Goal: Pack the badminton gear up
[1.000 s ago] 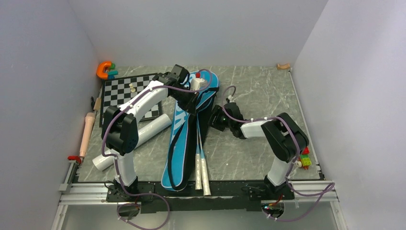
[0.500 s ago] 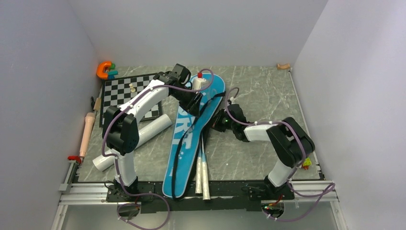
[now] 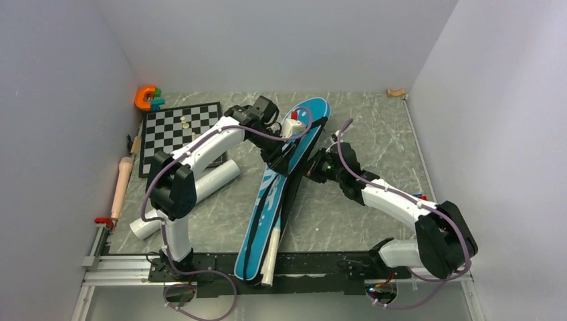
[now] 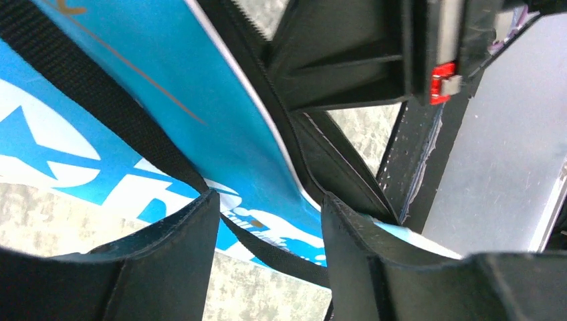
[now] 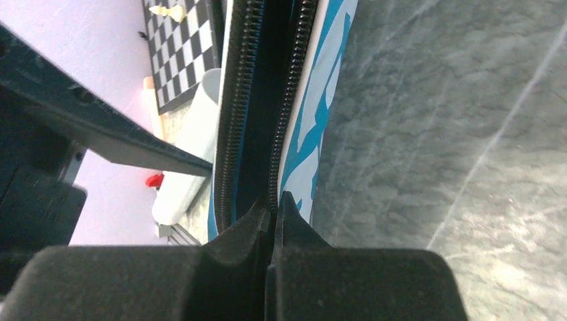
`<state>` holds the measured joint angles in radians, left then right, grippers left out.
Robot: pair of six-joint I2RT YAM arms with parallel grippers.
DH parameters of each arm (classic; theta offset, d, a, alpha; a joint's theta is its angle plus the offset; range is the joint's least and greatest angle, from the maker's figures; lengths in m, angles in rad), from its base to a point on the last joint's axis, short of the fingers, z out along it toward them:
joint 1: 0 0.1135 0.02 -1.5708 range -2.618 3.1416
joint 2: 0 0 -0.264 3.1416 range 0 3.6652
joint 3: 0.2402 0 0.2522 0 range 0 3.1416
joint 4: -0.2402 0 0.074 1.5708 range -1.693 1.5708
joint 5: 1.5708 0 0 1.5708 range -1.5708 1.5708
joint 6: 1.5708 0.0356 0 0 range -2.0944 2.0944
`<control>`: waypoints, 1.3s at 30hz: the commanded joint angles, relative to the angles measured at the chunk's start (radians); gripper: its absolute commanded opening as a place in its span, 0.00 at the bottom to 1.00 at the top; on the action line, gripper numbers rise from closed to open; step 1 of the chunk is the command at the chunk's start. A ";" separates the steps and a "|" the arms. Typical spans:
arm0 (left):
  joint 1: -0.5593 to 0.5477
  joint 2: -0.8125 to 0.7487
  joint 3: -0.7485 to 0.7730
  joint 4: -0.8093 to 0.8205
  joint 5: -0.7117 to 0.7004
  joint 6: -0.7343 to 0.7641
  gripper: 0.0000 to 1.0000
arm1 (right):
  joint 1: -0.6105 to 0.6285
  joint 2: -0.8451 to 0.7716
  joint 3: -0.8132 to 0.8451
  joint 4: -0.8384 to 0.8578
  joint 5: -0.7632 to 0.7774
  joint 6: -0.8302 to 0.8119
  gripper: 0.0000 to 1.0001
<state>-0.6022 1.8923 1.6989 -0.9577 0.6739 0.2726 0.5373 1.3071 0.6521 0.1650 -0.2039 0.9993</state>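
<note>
The blue SPORT bag (image 3: 267, 200) lies slanted down the middle of the table, its wide end (image 3: 313, 110) raised toward the back. A white racket handle (image 3: 270, 262) pokes out of its near end. My right gripper (image 3: 314, 168) is shut on the bag's open zipper edge (image 5: 287, 80), and its fingertips (image 5: 257, 217) pinch the black teeth. My left gripper (image 3: 281, 155) hovers open over the bag's printed face (image 4: 167, 80); the black strap (image 4: 100, 114) runs loose between its fingers (image 4: 180, 227). The pale-grey tube (image 3: 200, 187) lies left of the bag. No shuttlecocks show.
A black-and-white chessboard (image 3: 177, 130) with small pieces sits at the back left, an orange toy (image 3: 146, 97) behind it. A wooden rolling pin (image 3: 122, 184) lies along the left wall. A small wooden piece (image 3: 396, 92) is at the back right corner.
My left gripper opened and let go of the bag. My right gripper shut on the zipper edge and swung the bag's wide end to the right; the right arm stretched out.
</note>
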 commanded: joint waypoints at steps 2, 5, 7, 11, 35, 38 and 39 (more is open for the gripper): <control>-0.094 -0.080 -0.019 0.006 0.069 0.066 0.67 | -0.004 -0.078 0.080 -0.097 0.036 0.004 0.00; -0.135 -0.081 -0.043 -0.003 0.106 0.083 0.66 | -0.004 -0.085 0.090 -0.108 0.031 0.006 0.00; -0.152 -0.076 -0.047 -0.022 0.116 0.086 0.65 | -0.003 -0.089 0.086 -0.105 0.026 0.011 0.00; -0.154 -0.113 -0.141 0.069 0.114 0.050 0.77 | -0.003 -0.102 0.098 -0.119 0.027 0.018 0.00; -0.266 -0.165 -0.176 0.227 -0.194 -0.183 0.99 | 0.125 -0.086 0.277 -0.297 0.194 0.132 0.00; -0.291 -0.197 -0.221 0.252 -0.251 -0.180 0.99 | 0.143 -0.091 0.298 -0.313 0.243 0.156 0.00; -0.295 -0.203 -0.233 0.254 -0.257 -0.175 1.00 | 0.146 -0.096 0.299 -0.312 0.258 0.164 0.00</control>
<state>-0.8463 1.7531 1.5021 -0.7719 0.4786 0.1017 0.6498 1.2335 0.8490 -0.2581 0.0120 1.0912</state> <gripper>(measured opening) 0.994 0.023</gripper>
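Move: The left hand, holding nothing, goes for the bag's open zip edge about 7 cm back and 5 cm to its right, a couple of centimetres lower. The right fingers already pinch that edge farther out, some 7 cm right of the left hand and 1 cm back. The white racket handle lies around 30 cm back and 5 cm left. From the right hand, the aimed-at stretch is about 6 cm back and 2 cm left. Back towards the robot and rightwards, the left hand swings about 8 cm along the bag, towards the stretch of zip edge on the near side of the right gripper, spreading from half open to wide; it turns some 10 degrees clockwise and back again. The right fingers keep their pinch, ease back a little, then lift the edge about 3 cm. ##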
